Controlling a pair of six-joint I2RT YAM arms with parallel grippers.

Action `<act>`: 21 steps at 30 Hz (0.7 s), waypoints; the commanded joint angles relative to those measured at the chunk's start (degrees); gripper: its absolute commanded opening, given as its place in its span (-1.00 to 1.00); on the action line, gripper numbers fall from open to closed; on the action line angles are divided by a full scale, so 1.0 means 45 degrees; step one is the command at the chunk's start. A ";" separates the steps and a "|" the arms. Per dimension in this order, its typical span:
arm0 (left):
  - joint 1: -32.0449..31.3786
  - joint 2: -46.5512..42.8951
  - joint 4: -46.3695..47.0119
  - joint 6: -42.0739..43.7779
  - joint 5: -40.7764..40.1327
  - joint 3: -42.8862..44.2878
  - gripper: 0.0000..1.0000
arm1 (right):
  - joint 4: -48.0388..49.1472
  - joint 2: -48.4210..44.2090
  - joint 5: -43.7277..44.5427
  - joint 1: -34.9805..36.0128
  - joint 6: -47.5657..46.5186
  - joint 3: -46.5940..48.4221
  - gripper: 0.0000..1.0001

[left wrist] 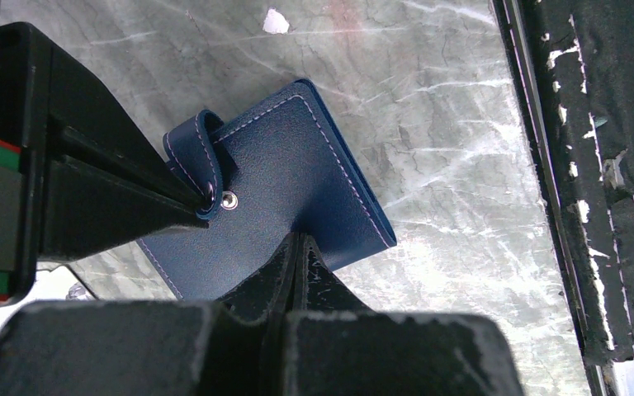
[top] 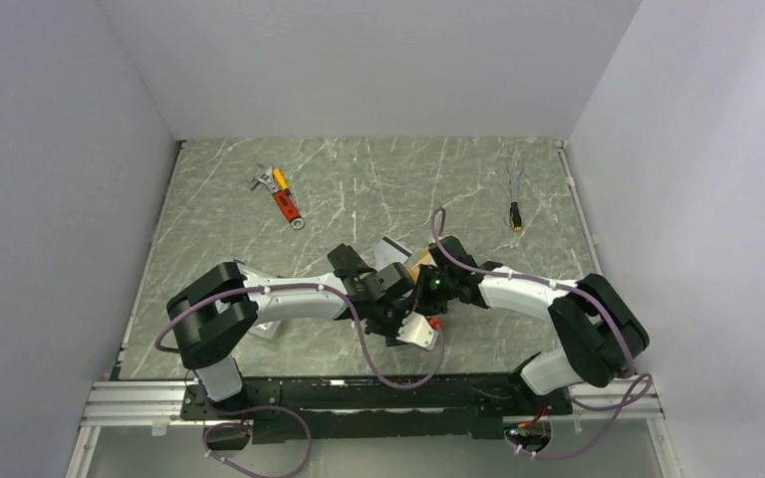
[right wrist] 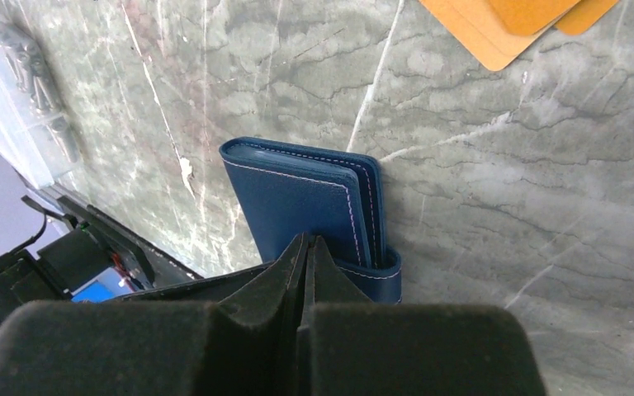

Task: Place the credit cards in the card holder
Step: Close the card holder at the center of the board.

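The card holder (left wrist: pixel 297 173) is a navy wallet lying closed on the marble table, its snap tab unfastened. My left gripper (left wrist: pixel 297 241) is shut, with its tips resting on the holder's face near one edge. My right gripper (right wrist: pixel 307 241) is also shut, with nothing between its fingers. It touches the card holder (right wrist: pixel 297 202) beside the tab. In the top view both grippers, left (top: pixel 393 311) and right (top: pixel 415 297), meet over the holder and hide it. Orange credit cards (right wrist: pixel 487 29) lie overlapped just beyond the holder. One orange credit card (top: pixel 420 265) peeks out by the right wrist.
A clear plastic box (right wrist: pixel 16 99) of small parts sits to the left under the left arm. A red-orange wrench (top: pixel 284 196) lies at the back left and a small tool (top: pixel 515 194) at the back right. The black table rail (left wrist: pixel 570 165) runs close to the holder.
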 commanded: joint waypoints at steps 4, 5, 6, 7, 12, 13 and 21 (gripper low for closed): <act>0.0249 -0.0125 -0.0223 0.0261 -0.0435 -0.0342 -1.00 | -0.2333 -0.0082 0.1785 0.0137 -0.1149 0.1341 -0.41; 0.0268 -0.0175 -0.0223 0.0251 -0.0415 -0.0339 -1.00 | -0.2552 -0.0134 0.1888 0.0133 -0.1280 0.1605 -0.34; 0.0287 -0.0201 -0.0223 0.0264 -0.0414 -0.0353 -1.00 | -0.2789 -0.0187 0.1962 0.0128 -0.1396 0.1857 -0.29; 0.0299 -0.0236 -0.0233 0.0273 -0.0404 -0.0355 -1.00 | -0.3049 -0.0215 0.2040 0.0137 -0.1508 0.2145 -0.23; 0.0391 -0.0472 -0.0180 0.0269 -0.0396 -0.0464 -1.00 | -0.4566 -0.0254 0.2024 0.0126 -0.2040 0.3250 -0.05; 0.0406 -0.0513 -0.0202 0.0279 -0.0394 -0.0464 -1.00 | -0.5006 -0.0199 0.1960 0.0127 -0.2116 0.3406 -0.03; 0.0407 -0.0594 -0.0277 0.0265 -0.0360 -0.0456 -1.00 | -0.7147 0.0736 0.1599 0.0212 -0.2668 0.4560 -0.07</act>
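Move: The card holder's middle lies about 1 cm ahead and 2 cm to the right of my left hand's fingertips, which already rest on its top. My right fingertips already sit at the end of its strap. The strap's middle is some 2 cm to their right, and the holder's middle about 2 cm behind them. The orange cards lie roughly 10 cm ahead of my right hand and 3 cm to its right, the white cards 11 cm ahead and 3 cm left. I lift my right hand off the strap end, opening its shut fingers to about half. It rises some 4 cm, going forward at first, then easing slightly back and to the right, while the fingers tilt about 15 degrees to point more steeply down. My left hand's closed fingertips keep to the holder's top, creeping forward and left by barely 1 cm. ##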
